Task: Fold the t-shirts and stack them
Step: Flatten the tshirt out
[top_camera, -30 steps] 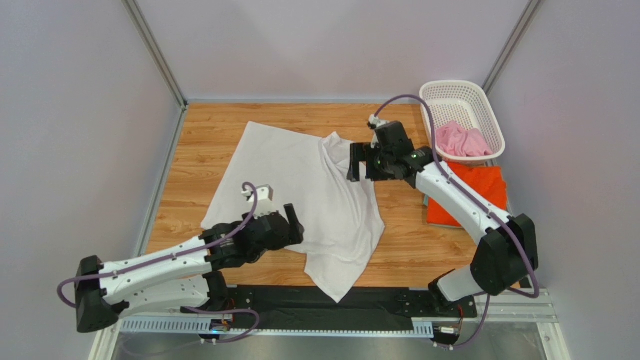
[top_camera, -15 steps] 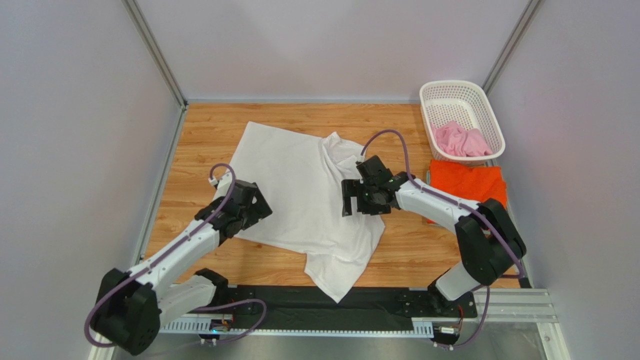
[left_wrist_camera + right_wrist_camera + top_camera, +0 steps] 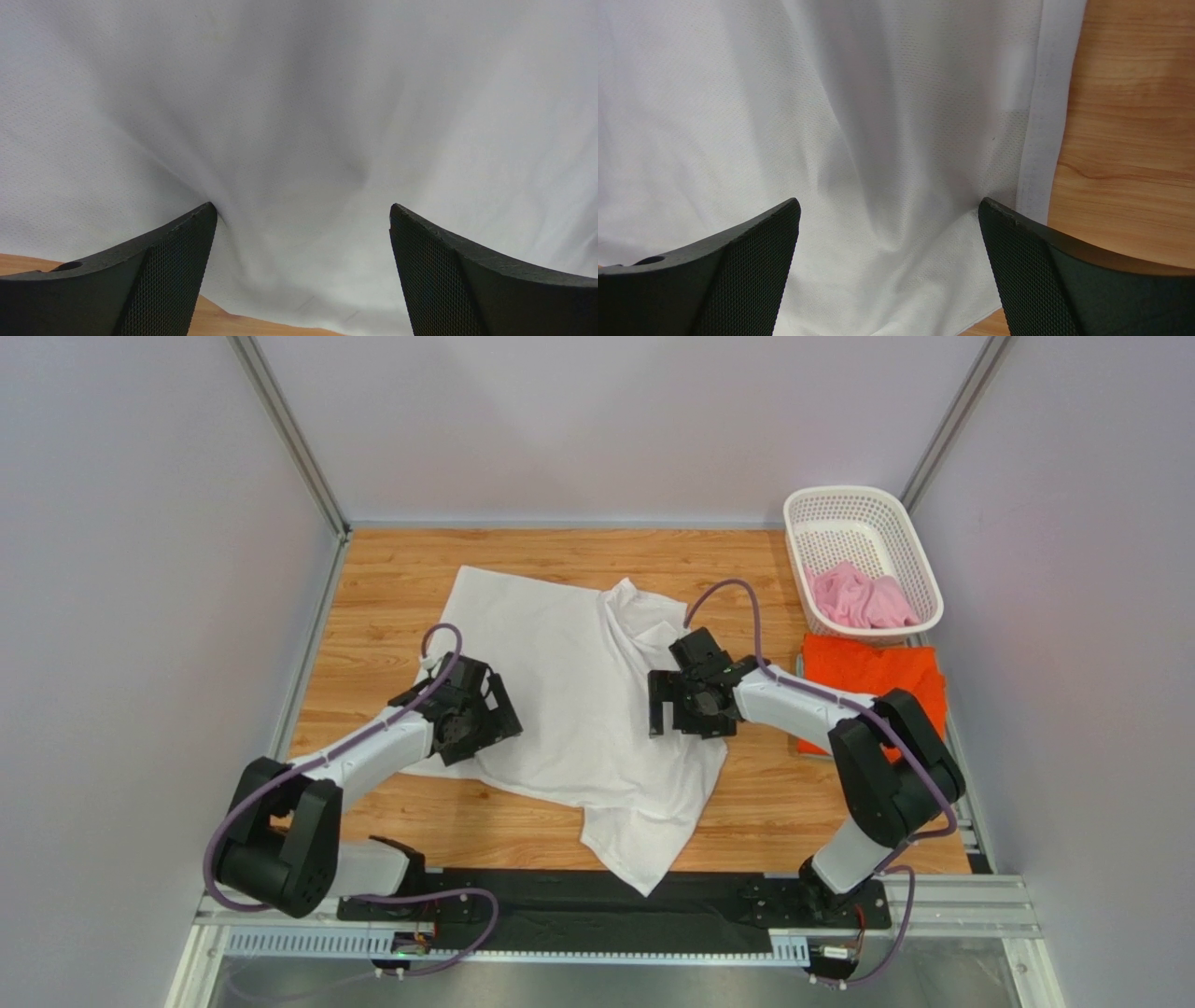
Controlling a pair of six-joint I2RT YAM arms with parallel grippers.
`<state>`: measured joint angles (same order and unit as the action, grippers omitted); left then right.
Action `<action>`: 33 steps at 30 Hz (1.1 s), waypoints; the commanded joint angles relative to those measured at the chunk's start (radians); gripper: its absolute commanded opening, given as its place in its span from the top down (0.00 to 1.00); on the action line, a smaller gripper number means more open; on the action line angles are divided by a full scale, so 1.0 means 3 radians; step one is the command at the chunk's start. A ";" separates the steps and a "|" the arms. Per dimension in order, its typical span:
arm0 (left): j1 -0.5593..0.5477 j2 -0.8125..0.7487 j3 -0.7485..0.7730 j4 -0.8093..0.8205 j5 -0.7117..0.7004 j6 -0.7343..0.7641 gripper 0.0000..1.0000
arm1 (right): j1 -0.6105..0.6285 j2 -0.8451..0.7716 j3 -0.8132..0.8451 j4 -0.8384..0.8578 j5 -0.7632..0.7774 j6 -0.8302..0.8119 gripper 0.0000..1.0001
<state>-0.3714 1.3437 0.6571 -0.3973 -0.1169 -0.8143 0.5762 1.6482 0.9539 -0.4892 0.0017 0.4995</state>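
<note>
A white t-shirt [image 3: 561, 679] lies spread and rumpled on the wooden table [image 3: 379, 602]. My left gripper [image 3: 477, 717] stands open over its left edge; in the left wrist view its fingers [image 3: 175, 266] rest on the white cloth [image 3: 302, 105], which creases around the left tip. My right gripper [image 3: 676, 703] stands open over the shirt's right edge, and its right fingertip [image 3: 1018, 252] sits just inside the hem of the white cloth [image 3: 843, 105]. An orange t-shirt [image 3: 881, 679] lies folded at the right. A pink t-shirt [image 3: 859, 597] is bunched in the basket.
The white lattice basket [image 3: 842, 497] stands at the back right corner, just behind the orange shirt. Bare wood [image 3: 1130, 105] shows right of the hem. A corner of the white shirt hangs over the black rail [image 3: 617, 896] at the near edge.
My left arm shifted slightly left and came down onto the shirt's left edge. My right gripper came nearer and lower onto the right edge. Both stayed open.
</note>
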 commanded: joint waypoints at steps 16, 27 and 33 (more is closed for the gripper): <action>-0.0956 -0.1452 -0.0657 -0.1048 0.0170 -0.0814 0.00 | -0.0678 -0.0892 -0.0235 -0.0404 -0.0071 -0.0509 0.00; -0.0731 -0.1258 0.0254 -0.1284 -0.0950 -0.0456 0.00 | -0.0678 -0.0423 0.0486 -0.0553 -0.0098 -0.0469 0.00; -0.0184 -0.0645 0.0310 -0.0747 -0.0459 -0.0037 0.00 | -0.0683 0.0120 0.0716 -0.0517 -0.0011 -0.0545 0.00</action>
<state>-0.4530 1.0813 0.7361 -0.7040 -0.2981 -0.9165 0.3717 1.6260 1.1164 -0.6365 -0.0196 0.3569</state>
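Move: Both my open grippers already rest on the white t-shirt. Its middle lies about 15 cm to the right of my left hand and 7 cm ahead; from my right hand it is some 15 cm left and 5 cm ahead. The near sleeve sits about 20 cm back and 6 cm left of my right hand, the far sleeve 21 cm ahead and 6 cm left. The orange stack is roughly 27 cm right and 6 cm ahead of that hand. With fingers wide open and tips on the cloth, I drag the t-shirt with my left hand about 11 cm back towards me, veering right, while my right hand draws it some 8 cm right towards the orange stack. Then both come off: the left rises and swings forward, drifting left, over the shirt; the right lifts, moves forward and a little left, then starts sinking again over the cloth's right side. ##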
